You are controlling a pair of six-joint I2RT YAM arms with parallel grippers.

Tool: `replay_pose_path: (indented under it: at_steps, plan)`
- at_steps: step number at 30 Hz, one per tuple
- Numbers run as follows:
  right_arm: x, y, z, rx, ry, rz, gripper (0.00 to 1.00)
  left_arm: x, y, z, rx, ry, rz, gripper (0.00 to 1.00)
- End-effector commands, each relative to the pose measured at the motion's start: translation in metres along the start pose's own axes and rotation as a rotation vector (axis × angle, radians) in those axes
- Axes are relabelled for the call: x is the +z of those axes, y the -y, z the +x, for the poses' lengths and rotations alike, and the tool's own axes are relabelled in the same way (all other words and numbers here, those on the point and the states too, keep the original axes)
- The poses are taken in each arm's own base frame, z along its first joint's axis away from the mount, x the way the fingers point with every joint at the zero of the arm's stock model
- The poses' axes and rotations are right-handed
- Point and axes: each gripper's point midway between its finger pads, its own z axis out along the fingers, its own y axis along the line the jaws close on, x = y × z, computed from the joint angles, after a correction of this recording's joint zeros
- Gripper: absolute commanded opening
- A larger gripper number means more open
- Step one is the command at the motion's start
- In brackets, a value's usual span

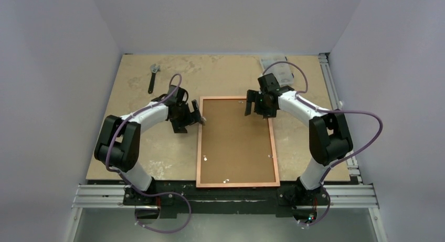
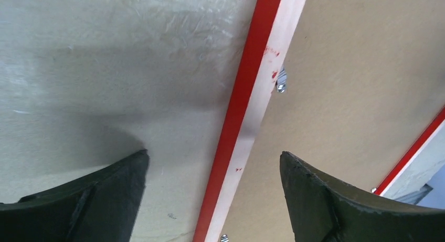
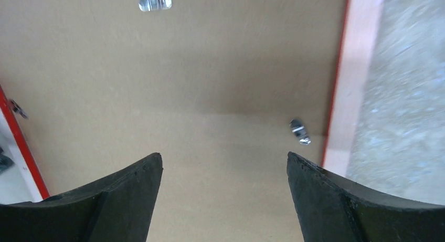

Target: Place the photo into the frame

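The frame (image 1: 199, 142) lies face down in the middle of the table, its pale copper-coloured back up and its red side edge (image 2: 246, 105) showing. A brown backing board (image 1: 237, 139) fills it, with small metal clips (image 3: 300, 130) along the rails. The photo is hidden. My left gripper (image 1: 198, 118) hangs open over the frame's left rail near the far corner; in the left wrist view the rail runs between the fingers of the left gripper (image 2: 213, 154). My right gripper (image 1: 252, 106) stands open over the board's far right part, and the right gripper (image 3: 224, 155) holds nothing.
A dark wrench (image 1: 152, 76) lies at the back left of the table. A clear plastic packet (image 1: 276, 66) sits at the back right. Aluminium rails (image 1: 336, 95) run along the table's right edge and near edge.
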Motion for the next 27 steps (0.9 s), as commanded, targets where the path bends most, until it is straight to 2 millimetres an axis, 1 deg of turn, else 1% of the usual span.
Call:
replay_pose_path:
  at_steps: [1,3,5,7,9,11,13,16,18,21,25,27]
  plan:
    - [-0.027,0.022,-0.04,0.003,0.102,0.113,0.87,0.013,0.018,-0.002,0.02,-0.003,0.105,0.91]
    - [-0.032,0.032,-0.046,0.042,0.121,0.12,0.88,0.018,0.018,-0.002,0.016,-0.004,0.101,0.9]
    - [-0.032,0.05,-0.049,0.108,0.121,0.134,0.88,0.022,0.015,-0.004,0.004,-0.002,0.082,0.89]
    - [-0.027,0.071,-0.044,0.172,0.094,0.144,0.88,0.024,0.018,-0.008,-0.009,0.006,0.075,0.88]
    - [-0.018,0.082,-0.036,0.21,0.054,0.133,0.89,0.025,0.02,-0.016,-0.018,0.027,0.047,0.88]
    - [-0.008,0.082,-0.025,0.215,0.014,0.113,0.88,0.025,0.02,-0.02,-0.019,0.042,-0.006,0.87]
    - [0.001,0.077,-0.014,0.211,-0.023,0.07,0.88,0.025,0.024,-0.025,-0.016,0.06,-0.048,0.86]
    - [0.013,0.074,0.003,0.219,-0.076,0.034,0.86,0.025,0.029,-0.028,-0.014,0.08,-0.101,0.79]
    - [0.018,0.068,0.011,0.226,-0.102,-0.011,0.85,0.028,0.032,-0.028,-0.01,0.087,-0.129,0.72]
    - [0.021,0.06,0.022,0.218,-0.131,-0.048,0.83,0.034,0.034,-0.029,-0.005,0.096,-0.165,0.66]
    - [0.02,0.048,0.034,0.188,-0.157,-0.086,0.82,0.041,0.033,-0.03,-0.016,0.097,-0.196,0.63]
    - [0.019,0.045,0.042,0.179,-0.166,-0.094,0.82,0.042,0.03,-0.03,-0.023,0.102,-0.213,0.64]
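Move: The clip at my left hand lies about 5 cm ahead, 4 cm right and 3 cm below; the frame's far-left corner is some 10 cm beyond it and 2 cm to its left, the near-left clip roughly 19 cm back from it. From my right hand the far-right clip is about 1 cm ahead, 5 cm right and 4 cm below; the far clip is 9 cm ahead, 5 cm left, the near-right clip 18 cm back, 6 cm right. I bring my left hand about 4 cm forward and as much right, sinking slightly, narrowing its fingers until they straddle the left bar and the clip. My right hand lifts forward and swings some 10 cm right, drops back and down, then returns about 4 cm left, open fingers coming astride the right bar and its clip. ##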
